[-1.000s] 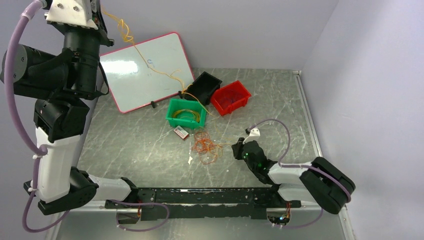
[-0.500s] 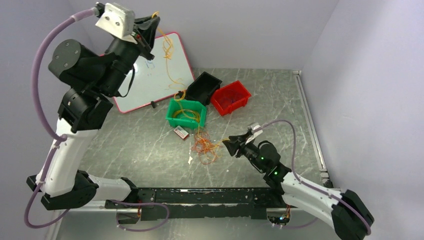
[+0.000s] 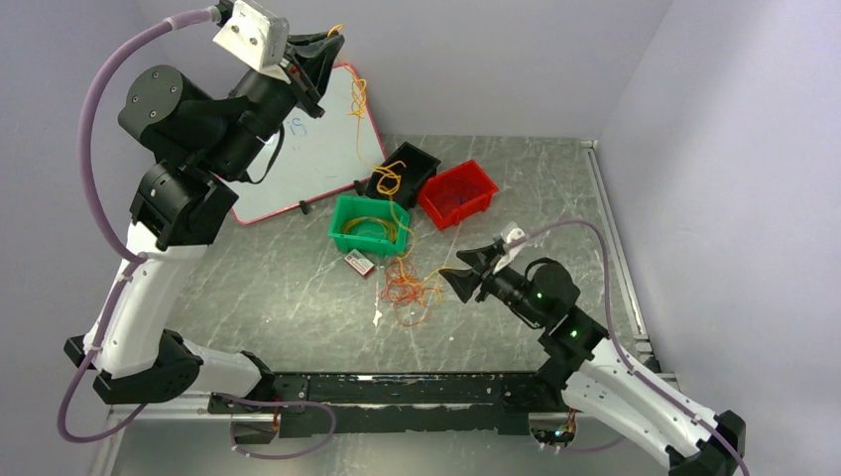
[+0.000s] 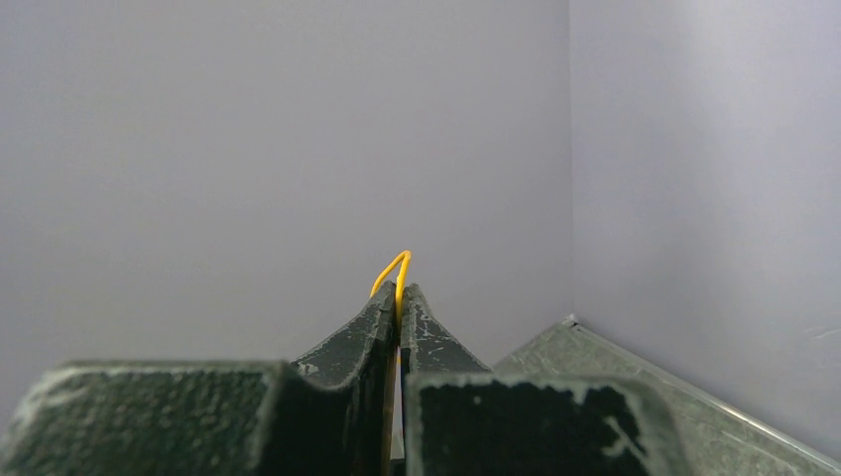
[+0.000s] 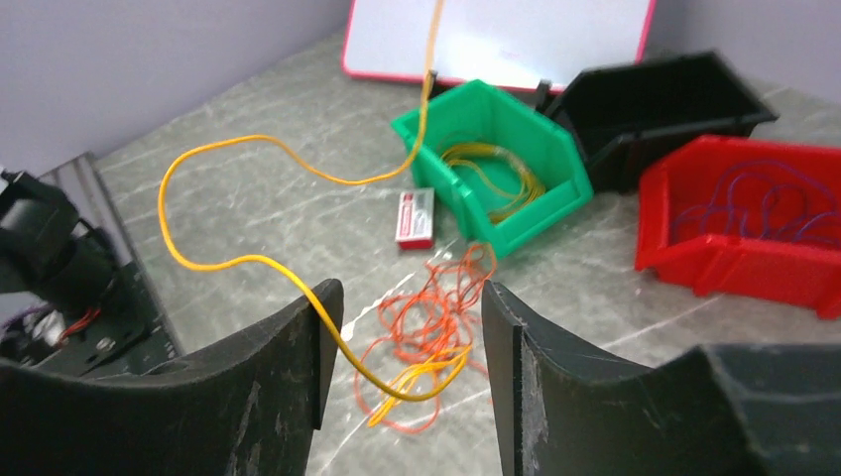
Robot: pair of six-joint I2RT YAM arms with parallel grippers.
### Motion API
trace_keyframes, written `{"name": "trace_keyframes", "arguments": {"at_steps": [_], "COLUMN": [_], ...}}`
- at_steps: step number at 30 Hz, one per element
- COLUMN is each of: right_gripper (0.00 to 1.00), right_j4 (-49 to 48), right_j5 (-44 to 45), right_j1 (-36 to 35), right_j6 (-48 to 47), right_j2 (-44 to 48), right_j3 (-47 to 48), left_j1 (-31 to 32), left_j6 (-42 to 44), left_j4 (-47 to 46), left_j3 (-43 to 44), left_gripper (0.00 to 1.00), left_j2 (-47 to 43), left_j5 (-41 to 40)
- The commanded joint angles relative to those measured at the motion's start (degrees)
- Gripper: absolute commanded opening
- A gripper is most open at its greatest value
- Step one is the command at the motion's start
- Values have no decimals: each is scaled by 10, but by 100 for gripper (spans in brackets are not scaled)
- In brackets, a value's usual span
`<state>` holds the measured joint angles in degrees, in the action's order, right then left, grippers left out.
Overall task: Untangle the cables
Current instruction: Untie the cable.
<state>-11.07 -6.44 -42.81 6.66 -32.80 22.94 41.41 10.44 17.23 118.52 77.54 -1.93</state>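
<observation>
My left gripper (image 3: pixel 332 45) is raised high at the back left and is shut on a yellow cable (image 3: pixel 359 109). The cable hangs down past the whiteboard toward the black bin (image 3: pixel 419 159) and the table. In the left wrist view the tips (image 4: pixel 400 297) pinch a small yellow loop (image 4: pixel 392 270). An orange tangle (image 3: pixel 407 295) with yellow strands lies on the table in front of the green bin (image 3: pixel 347 213). My right gripper (image 3: pixel 466 270) is open just right of the tangle. In the right wrist view (image 5: pixel 407 307) the yellow cable (image 5: pixel 248 262) runs between its fingers above the orange tangle (image 5: pixel 426 317).
A red bin (image 3: pixel 466 188) holding purple wire stands right of the black bin. The green bin (image 5: pixel 466 109) holds yellow loops. A pink-edged whiteboard (image 3: pixel 317 149) leans at the back left. A small red-and-white box (image 3: pixel 359 263) lies by the green bin. Walls close off the back and right.
My left gripper swung right with the yellow cable, which now hangs over the black bin. My right arm lifted and reached toward the tangle with its jaws open.
</observation>
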Motion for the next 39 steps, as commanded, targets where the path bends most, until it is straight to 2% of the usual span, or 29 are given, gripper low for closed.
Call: {"name": "trace_keyframes", "arguments": {"at_steps": [1, 4, 9, 12, 15, 19, 21, 24, 29, 32, 39], "right_gripper": [57, 60, 61, 61, 61, 61, 61, 61, 61, 60, 58], "right_j4": [231, 325, 481, 502, 388, 57, -119, -284, -472, -520, -616], "right_j5": [-50, -50, 87, 143, 128, 41, 4, -18, -23, -57, -118], "right_j1": [3, 2, 2, 2, 1, 2, 2, 2, 2, 2, 1], "right_j6": [49, 111, 194, 210, 185, 140, 118, 65, -5, -18, 39], "right_j2": [-53, -86, -106, -101, -48, 28, 15, -87, -251, -335, -456], "right_j3": [89, 143, 197, 219, 191, 61, -7, -33, -9, 29, 94], "left_j1": [2, 2, 2, 2, 2, 2, 2, 2, 2, 2, 2], "left_j6": [-7, -10, -16, -19, -23, -25, -26, -27, -28, -29, -28], "left_j4": [-9, -14, -16, -18, -17, -14, -12, -7, 0, 4, 8], "left_j3": [24, 23, 20, 17, 16, 20, 23, 29, 31, 35, 29], "left_gripper": [7, 7, 7, 7, 7, 7, 7, 7, 7, 7, 7], "left_j2": [15, 18, 21, 18, 17, 18, 18, 17, 12, 10, 7], "left_j5": [25, 31, 35, 36, 42, 47, 47, 48, 53, 56, 56]}}
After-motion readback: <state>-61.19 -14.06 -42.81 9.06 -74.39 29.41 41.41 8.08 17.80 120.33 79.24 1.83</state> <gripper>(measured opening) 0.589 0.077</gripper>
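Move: The right hand, open, has the lower knot of the hanging yellow cable about 9 cm ahead, 12 cm to its left and 12 cm above. The orange cable lies some 4 cm ahead, 9 cm left and 23 cm below; the matchbox is 10 cm ahead, 17 cm left and as low, the green box 16 cm ahead, 16 cm left and 20 cm below. From the left hand, that knot hangs 27 cm below, 1 cm ahead and 5 cm right. Starting beside the yellow cable's loose tail, the right hand dips about 5 cm, edging back and right with its fingertips tilting down some 35 degrees, rises again, then sweeps left and forward towards the lower knot and the strand hanging below it, fingers tilting up and staying open. It ends about 9 cm farther left, 6 cm farther forward and slightly higher, while the left hand keeps the cable's upper end pinched high up and drifts barely 2 cm to the right. ##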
